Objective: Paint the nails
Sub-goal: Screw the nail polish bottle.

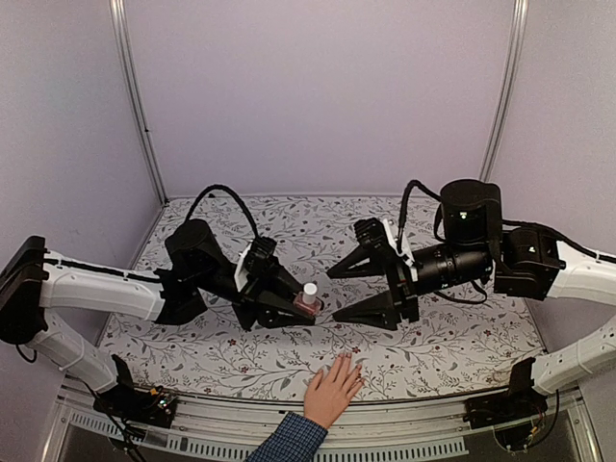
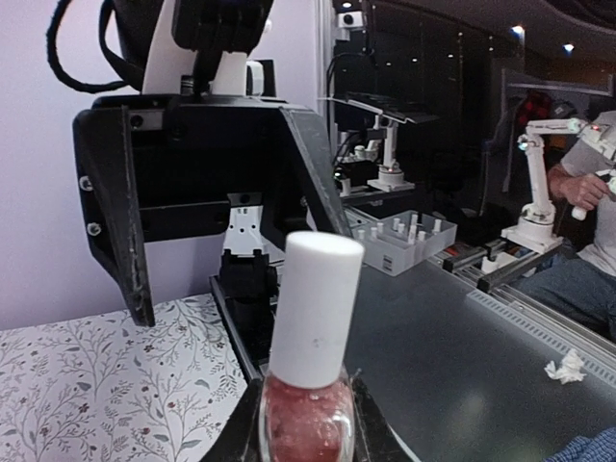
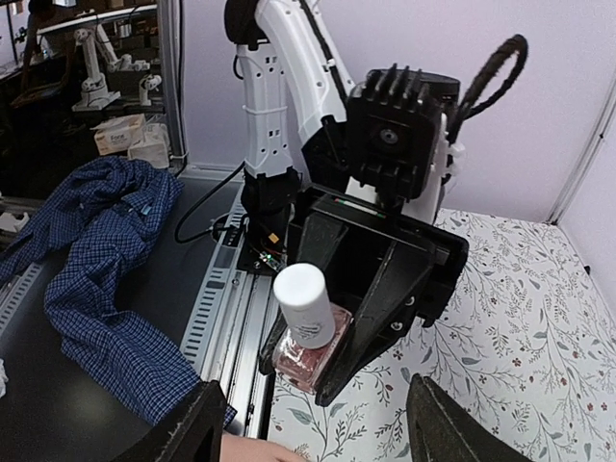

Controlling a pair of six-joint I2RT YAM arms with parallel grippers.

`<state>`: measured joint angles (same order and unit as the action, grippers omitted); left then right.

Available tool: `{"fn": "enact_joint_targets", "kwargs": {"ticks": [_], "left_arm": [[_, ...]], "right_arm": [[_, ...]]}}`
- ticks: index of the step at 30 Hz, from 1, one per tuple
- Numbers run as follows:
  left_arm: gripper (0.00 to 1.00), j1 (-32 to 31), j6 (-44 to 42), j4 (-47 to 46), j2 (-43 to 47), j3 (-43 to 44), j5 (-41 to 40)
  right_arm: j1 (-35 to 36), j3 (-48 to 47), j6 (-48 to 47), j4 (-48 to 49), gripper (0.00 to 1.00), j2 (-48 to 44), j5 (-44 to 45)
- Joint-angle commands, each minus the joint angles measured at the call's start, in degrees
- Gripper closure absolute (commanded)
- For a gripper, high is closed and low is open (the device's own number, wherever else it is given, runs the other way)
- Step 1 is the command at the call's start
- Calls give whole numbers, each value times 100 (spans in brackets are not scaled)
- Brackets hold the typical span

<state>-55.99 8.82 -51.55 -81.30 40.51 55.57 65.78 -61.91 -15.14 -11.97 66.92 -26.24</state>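
My left gripper (image 1: 302, 310) is shut on a small pink polish bottle (image 1: 308, 299) with a white cap, held upright above the table's middle. Its glass body (image 2: 306, 419) sits squeezed between the black jaws. The right gripper (image 1: 336, 295) stands open, level with the bottle and just to its right, touching nothing. In the right wrist view the bottle (image 3: 310, 339) lies beyond the spread right fingers (image 3: 197, 423). A light-skinned hand (image 1: 332, 389) with a blue checked sleeve (image 1: 289, 439) rests flat at the near edge, below the bottle. Its nails are visible at the fingertips.
A floral cloth (image 1: 452, 342) covers the table, with purple walls on three sides. A metal rail (image 1: 404, 438) runs along the near edge by the arm bases. The blue checked sleeve (image 3: 106, 318) stretches off the table beyond the rail.
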Motion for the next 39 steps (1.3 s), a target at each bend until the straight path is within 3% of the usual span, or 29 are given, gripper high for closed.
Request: {"fn": "enact_joint_targets", "kwargs": {"ticks": [1, 20, 31, 39], "left_arm": [[100, -77, 302, -59, -340, 319, 1047], [100, -280, 657, -128, -934, 782, 1796], [100, -297, 697, -231, -949, 789, 1732], [100, -174, 591, -288, -687, 613, 1338]], "right_arm": [[148, -366, -511, -370, 34, 79, -353], [475, -926, -937, -917, 59, 633, -567], [537, -950, -956, -974, 84, 706, -501], [546, -867, -884, -955, 92, 771, -410]]}}
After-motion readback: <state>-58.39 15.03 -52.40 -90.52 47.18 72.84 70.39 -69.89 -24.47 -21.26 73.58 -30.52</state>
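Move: The left hand still holds the nail polish bottle upright at its fingertips, with the white cap about 3 cm above its hand point and level with it otherwise. From the open right hand, the cap lies about 3 cm to the left, level with it front to back and roughly 1 cm higher. The person's hand rests on the table some 7 cm back from the right hand, about 1 cm to its right and nearly 28 cm below. The right fingers close from wide open and pinch the white cap at the end, after that hand travels back about 4 cm and left 2 cm, rising slightly before it sinks, and turns about 10 degrees counter-clockwise. The left hand keeps its grip on the bottle, drawing back 4 cm and down 2 cm while turning some 20 degrees clockwise; both ease to a stop. ##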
